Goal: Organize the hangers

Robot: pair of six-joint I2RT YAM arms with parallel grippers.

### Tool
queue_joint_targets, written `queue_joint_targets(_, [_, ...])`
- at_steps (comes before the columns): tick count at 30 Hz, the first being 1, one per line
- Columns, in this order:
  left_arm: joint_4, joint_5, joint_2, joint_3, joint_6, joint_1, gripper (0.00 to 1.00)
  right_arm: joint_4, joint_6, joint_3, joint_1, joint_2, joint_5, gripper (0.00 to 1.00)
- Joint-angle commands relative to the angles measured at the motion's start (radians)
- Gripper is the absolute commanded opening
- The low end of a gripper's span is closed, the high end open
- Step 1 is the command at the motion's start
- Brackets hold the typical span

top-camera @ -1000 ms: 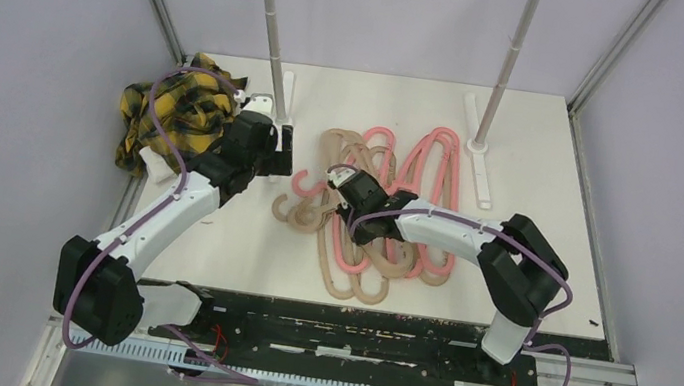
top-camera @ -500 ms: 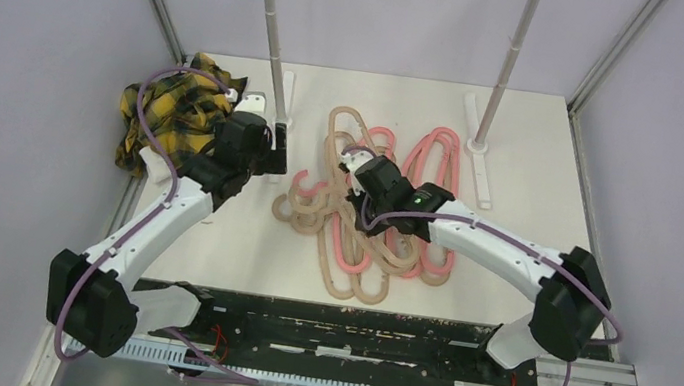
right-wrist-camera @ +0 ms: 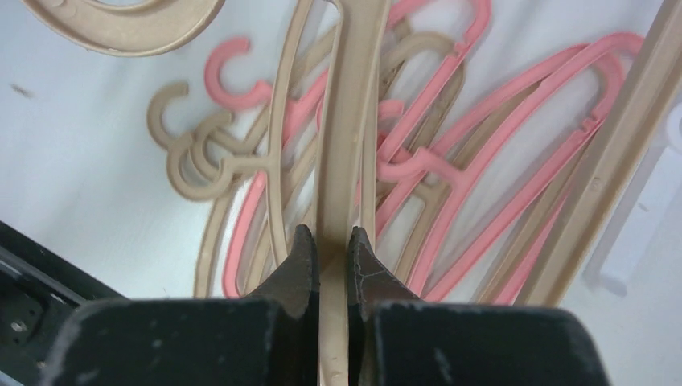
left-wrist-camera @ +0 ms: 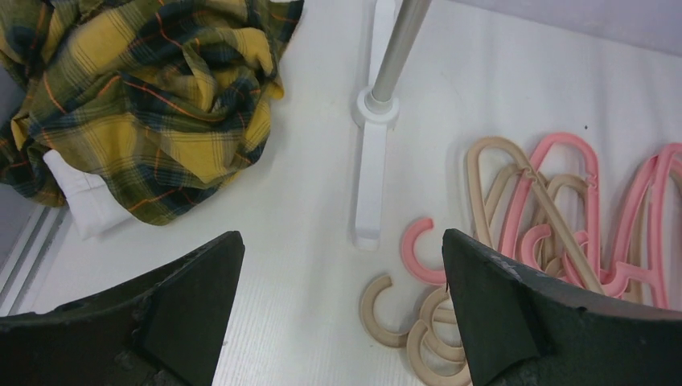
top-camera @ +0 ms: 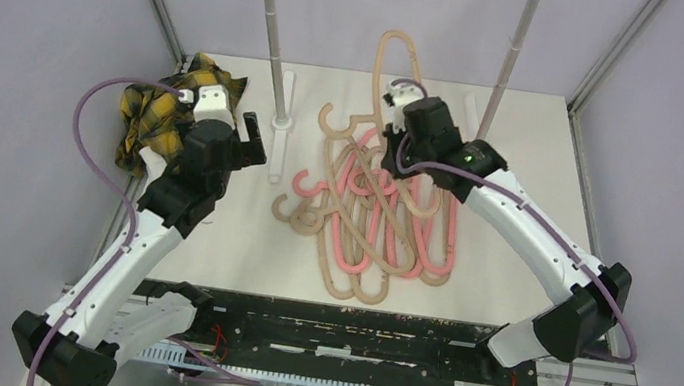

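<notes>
Salmon pink and beige hangers lie tangled in a pile [top-camera: 383,229] mid-table, also showing in the left wrist view [left-wrist-camera: 563,217] and under the right wrist [right-wrist-camera: 515,121]. One beige hanger [top-camera: 390,53] is lifted above the pile, its hook hanging to the left. My right gripper [top-camera: 394,110] is shut on a bar of that beige hanger [right-wrist-camera: 346,121], which runs straight up between the closed fingers [right-wrist-camera: 326,241]. My left gripper [top-camera: 254,140] hovers open and empty [left-wrist-camera: 342,241] over bare table, left of the pile's hooks and near the left pole's foot.
A yellow-black plaid cloth [top-camera: 162,112] is bunched at the back left over a white block [left-wrist-camera: 80,201]. Two upright poles [top-camera: 273,42] [top-camera: 507,65] stand on white feet [left-wrist-camera: 371,177] at the back. A black rail [top-camera: 330,318] runs along the near edge.
My right gripper shut on the beige hanger and lifted it up and toward the back, clear of the pile. The left arm rose and swung slightly left.
</notes>
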Motion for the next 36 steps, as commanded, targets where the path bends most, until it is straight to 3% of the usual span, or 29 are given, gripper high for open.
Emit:
queue_joint_targets(1, [0.041,-0.062,-0.039,-0.005,-0.03,0.005,1.0,0.04,0.04,0.229,-0.125,0.051,-0.193,0.0])
queue_joint_targets(7, [0.032,-0.031,-0.018,-0.016,-0.038,0.004,1.0,0.155,0.283,0.522,-0.233,0.182,-0.525,0.01])
queue_joint_targets(13, [0.037,-0.04,-0.024,-0.021,-0.029,0.005,1.0,0.512,0.632,0.524,-0.314,0.243,-0.725,0.01])
queue_joint_targets(18, [0.039,-0.045,-0.024,-0.034,-0.025,0.004,1.0,0.71,0.793,0.486,-0.347,0.262,-0.747,0.01])
queue_joint_targets(25, [0.036,-0.032,-0.018,-0.029,-0.019,0.004,1.0,0.826,0.967,0.399,-0.394,0.24,-0.617,0.01])
queue_joint_targets(36, [0.028,-0.025,-0.016,-0.041,-0.016,0.005,1.0,0.699,1.019,0.277,-0.451,0.19,-0.549,0.03])
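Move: The right hand already holds a beige hanger clear of the pile. The rack's crossbar, where the hanger is headed, runs roughly 22 cm ahead and 40 cm above, its middle about level sideways. The upright feet stand about 20 cm ahead, one 21 cm left, the other 20 cm right, 22 cm down; the hanger pile lies 3 cm ahead, 22 cm below. From the left hand the crossbar is about 22 cm ahead, 23 cm right and 38 cm up. Still pinching the beige hanger, the right hand sweeps it up about 20 cm and forward some 16 cm, away from the pile and towards the rack's crossbar. Most of the climb comes first, then it levels out and keeps reaching forward, while the wrist rolls some 70 degrees, left side rising, to bring the hook uppermost; the fingers stay shut. ##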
